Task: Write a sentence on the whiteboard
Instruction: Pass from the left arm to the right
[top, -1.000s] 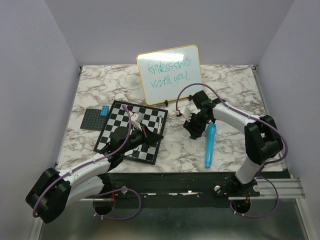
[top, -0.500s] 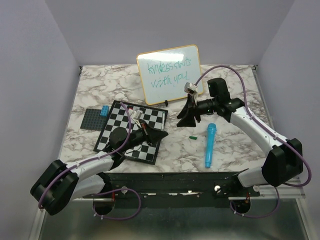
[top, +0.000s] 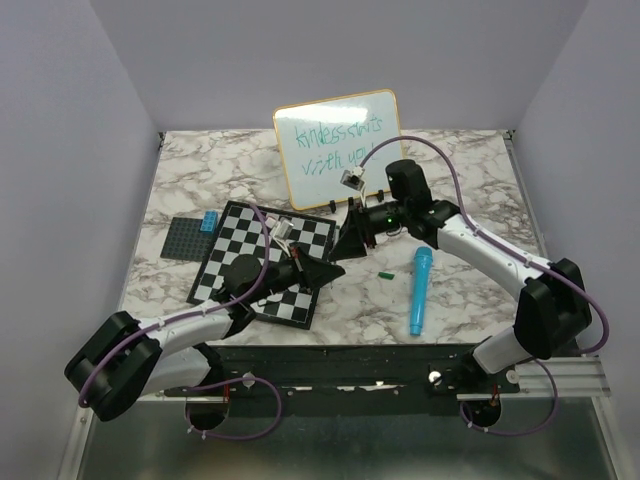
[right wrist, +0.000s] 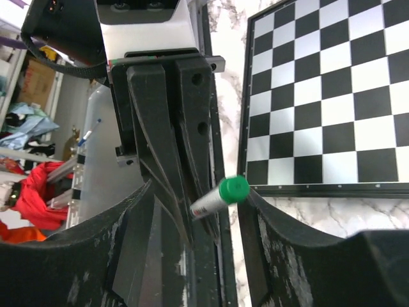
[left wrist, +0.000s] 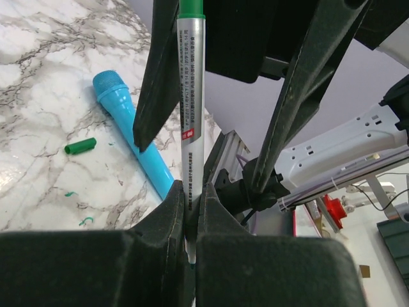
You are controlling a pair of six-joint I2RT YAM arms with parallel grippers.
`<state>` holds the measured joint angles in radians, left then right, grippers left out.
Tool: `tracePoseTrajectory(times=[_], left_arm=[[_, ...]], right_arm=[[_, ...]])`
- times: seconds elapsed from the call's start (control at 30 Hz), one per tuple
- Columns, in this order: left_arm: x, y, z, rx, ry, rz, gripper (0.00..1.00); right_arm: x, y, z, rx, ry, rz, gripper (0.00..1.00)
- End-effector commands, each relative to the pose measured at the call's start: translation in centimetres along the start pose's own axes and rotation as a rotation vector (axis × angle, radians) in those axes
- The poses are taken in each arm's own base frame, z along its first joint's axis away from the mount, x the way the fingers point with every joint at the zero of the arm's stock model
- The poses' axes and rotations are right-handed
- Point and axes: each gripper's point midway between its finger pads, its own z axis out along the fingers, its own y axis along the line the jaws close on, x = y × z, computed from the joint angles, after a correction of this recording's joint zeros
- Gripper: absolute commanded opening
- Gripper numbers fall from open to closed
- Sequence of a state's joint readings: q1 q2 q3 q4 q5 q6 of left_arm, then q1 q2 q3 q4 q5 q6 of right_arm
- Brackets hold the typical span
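Observation:
The whiteboard (top: 340, 140) stands at the back of the table, and the sentence (top: 330, 145) is on it in green handwriting. My left gripper (top: 322, 270) (left wrist: 190, 192) is shut on a white marker (left wrist: 190, 96) with a green end (right wrist: 233, 190). The marker sticks out toward my right gripper (top: 345, 240) (right wrist: 201, 190). That gripper is open, with one finger on each side of the marker's green end and not touching it. A small green cap (top: 388, 273) (left wrist: 80, 146) lies loose on the marble.
A black-and-white checkered board (top: 265, 265) (right wrist: 326, 96) lies under the left arm. A blue microphone-shaped toy (top: 420, 290) (left wrist: 131, 134) lies right of the cap. A grey baseplate (top: 185, 238) with a blue brick (top: 210, 221) sits at the left.
My right arm has swung left from beside the blue toy to the marker's end, its jaws widening. A green cap has appeared on the table. The left gripper shifted slightly right.

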<state>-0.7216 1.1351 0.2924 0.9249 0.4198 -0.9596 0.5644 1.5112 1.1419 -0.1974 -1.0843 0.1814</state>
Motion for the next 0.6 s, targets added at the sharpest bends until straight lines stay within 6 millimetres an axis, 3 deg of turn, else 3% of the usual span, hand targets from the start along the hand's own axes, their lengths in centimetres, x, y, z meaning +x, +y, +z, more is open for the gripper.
tracePoseTrajectory(times=[0.0,0.07,0.1,0.17,0.2,0.27,0.3,0.33,0.4,0.57], left_arm=[[-0.7,-1.4,0.9,0.039,-0.013,0.02,0.01],[-0.7,-1.4,1.0,0.039,-0.015,0.022,0.02],[-0.7,-1.4,1.0,0.039,-0.015,0.022,0.05],[-0.7,-1.2,0.9,0.029,-0.013,0.029,0.1],[-0.5,-1.2,0.8,0.028,-0.008,0.03,0.19],[-0.5,-1.3,0.6,0.028,0.001,0.052,0.38],[-0.5,-1.3,0.5,0.028,0.001,0.066,0.63],[-0.5,-1.4,0.4,0.029,0.006,0.077,0.76],[-0.6,-1.8,0.2,0.04,0.034,0.132,0.99],[-1.2,-2.3,0.1,0.049,0.085,0.2,0.99]], right_arm=[[-1.8,0.6,0.7,0.009,-0.03,0.014,0.56],[-1.9,0.6,0.8,0.009,-0.03,0.023,0.47],[-2.1,0.7,0.8,0.011,-0.034,0.018,0.32],[-2.3,1.0,0.7,0.008,-0.039,0.01,0.13],[-2.5,1.0,0.6,0.009,-0.041,0.004,0.0],[-2.8,1.2,0.4,0.01,-0.044,-0.015,0.0],[-2.8,1.4,0.5,0.004,-0.038,-0.022,0.0],[-3.7,1.7,0.3,-0.001,-0.042,-0.07,0.0],[-3.1,1.6,0.4,-0.016,0.006,-0.057,0.01],[-2.2,1.3,0.4,-0.007,0.126,-0.111,0.01]])
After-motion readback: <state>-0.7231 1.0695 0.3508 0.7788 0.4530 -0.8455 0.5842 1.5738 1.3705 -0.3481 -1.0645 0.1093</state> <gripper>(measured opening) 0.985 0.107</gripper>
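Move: The left fingers hold the marker upright near its writing end, so its middle is about 4 cm above the left hand. The right hand's open fingers already straddle its upper half, some 5 cm above the left hand; from the right hand the marker's middle is about 1 cm ahead, 1 cm left and 2 cm down. About 21 cm below the right hand, the green cap lies 5 cm ahead and 15 cm right, the microphone level and 25 cm right, and the chessboard's middle 8 cm ahead and 21 cm left. The right hand eases about 1 cm to its left and shuts its fingers, pinching the marker's barrel above the left hand's grip, while the left hand stays nearly in place, pointing to the right. Once the right grip is closed, the left fingers spread wide and let go, and the right hand lifts the marker about 4 cm, drawing slightly forward and away from the open left jaws. ##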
